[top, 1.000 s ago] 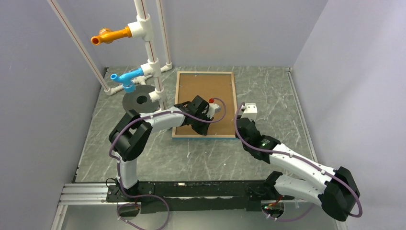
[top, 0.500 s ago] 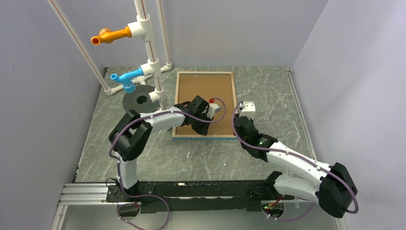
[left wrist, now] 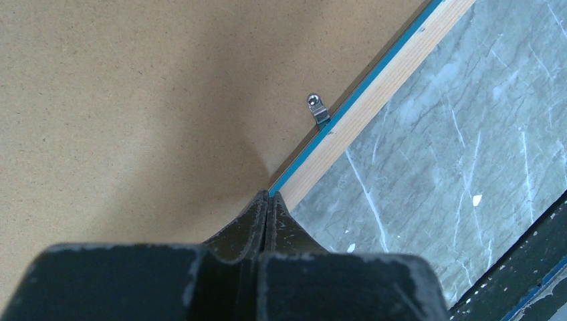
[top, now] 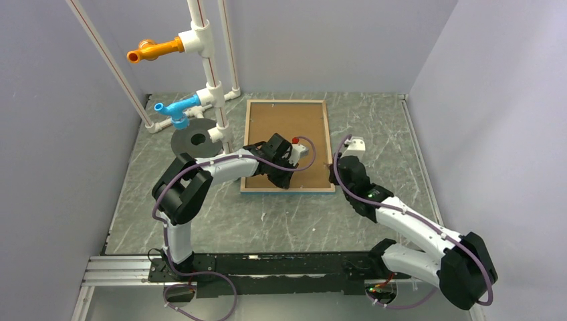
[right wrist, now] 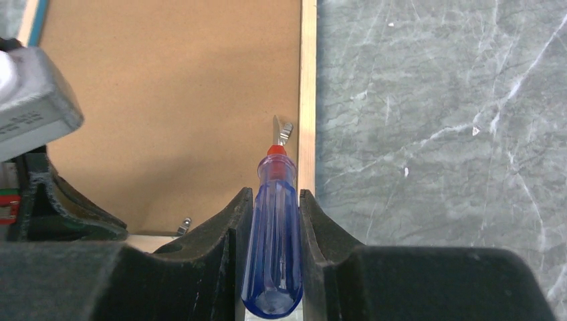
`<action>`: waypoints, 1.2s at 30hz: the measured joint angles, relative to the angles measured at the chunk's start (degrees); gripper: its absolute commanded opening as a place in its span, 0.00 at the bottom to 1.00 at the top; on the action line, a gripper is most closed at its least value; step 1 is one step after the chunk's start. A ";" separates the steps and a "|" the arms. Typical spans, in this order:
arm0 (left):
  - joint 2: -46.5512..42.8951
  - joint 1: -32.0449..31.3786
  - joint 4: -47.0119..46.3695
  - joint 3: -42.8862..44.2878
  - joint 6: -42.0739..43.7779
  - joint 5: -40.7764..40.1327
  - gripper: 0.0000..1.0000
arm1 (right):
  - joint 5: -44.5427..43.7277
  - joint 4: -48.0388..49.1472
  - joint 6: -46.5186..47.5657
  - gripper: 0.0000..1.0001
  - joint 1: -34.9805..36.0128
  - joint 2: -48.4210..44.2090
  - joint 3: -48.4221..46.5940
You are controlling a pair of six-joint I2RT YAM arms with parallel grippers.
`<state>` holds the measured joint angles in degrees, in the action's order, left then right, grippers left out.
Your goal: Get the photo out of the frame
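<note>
The frame [top: 287, 190] lies face down on the table, its brown backing board [top: 284, 127] up. The photo is hidden under that board. My left gripper [left wrist: 268, 195] is shut with nothing in it, its tips pressed where the board meets the turquoise-and-wood rim [left wrist: 388, 73], below a metal clip [left wrist: 319, 110]. My right gripper [right wrist: 275, 192] is shut on a blue see-through screwdriver [right wrist: 273, 227] with a red collar. Its blade rests against a metal clip [right wrist: 281, 131] by the frame's right rim [right wrist: 307, 87]. In the top view this gripper [top: 336, 164] sits beside the frame's near right corner.
A white pipe stand [top: 212, 87] with an orange fitting [top: 154, 49] and a blue fitting [top: 175, 110] rises at the back left, over a dark disc [top: 194, 138]. Walls close in on three sides. A black rail [top: 267, 264] runs along the near edge.
My right wrist has moved a little farther back along the frame's right edge, still holding the screwdriver. The left arm has not moved.
</note>
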<state>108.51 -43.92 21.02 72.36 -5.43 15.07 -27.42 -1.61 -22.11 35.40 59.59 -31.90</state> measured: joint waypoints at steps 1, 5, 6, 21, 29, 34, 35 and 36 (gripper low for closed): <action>0.00 0.00 0.00 0.00 0.00 0.00 0.00 | 0.81 -0.07 -0.02 0.00 -0.52 -0.44 0.00; 0.00 0.00 0.09 0.09 0.00 -0.02 0.00 | 2.05 -0.13 0.28 0.00 -0.98 -2.51 -0.44; 0.00 0.00 0.09 0.09 0.02 -0.02 0.00 | 2.12 -0.20 0.52 0.00 -1.25 -2.47 -0.90; 0.00 -0.04 0.13 0.11 0.00 -0.02 0.00 | 1.81 7.76 4.39 0.00 -8.87 24.61 -17.59; 0.11 -0.04 0.33 0.31 -0.04 0.04 0.00 | 0.13 12.59 7.67 0.00 -9.03 35.76 -26.38; 0.11 -0.04 0.33 0.33 -0.09 0.07 0.00 | -2.21 14.69 9.33 0.00 -9.07 40.65 -29.33; 0.11 -0.04 0.33 0.33 -0.13 0.09 0.00 | -2.58 15.02 9.70 0.00 -9.07 41.24 -29.86; 0.11 0.00 0.33 0.33 -0.22 0.11 0.00 | -2.86 15.23 10.05 0.00 -9.11 41.77 -30.32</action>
<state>108.62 -43.92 21.34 72.69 -5.65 15.18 -30.28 13.63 -12.05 26.28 101.36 -62.22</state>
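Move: The far clip on the photo frame's right rail lies about 28 cm ahead of my right hand, a centimetre to its left and some 10 cm below. The near clip on that rail, with the screwdriver tip still at it, is about 8 cm ahead, 1 cm left. The frame's far right corner is roughly 9 cm beyond the far clip and 1 cm right of it. From my left hand, the far clip is about 30 cm ahead, 14 cm right and slightly below. I keep the screwdriver gripped in my right hand and raise its tip off the near clip by nearly 3 cm, then sweep it forward along the right rail, about 18 cm in all, sinking back to the starting height and easing off short of the far clip. The wrist turns gently clockwise, some 10 degrees. My left hand stays put, its shut fingertips at the near rail. ##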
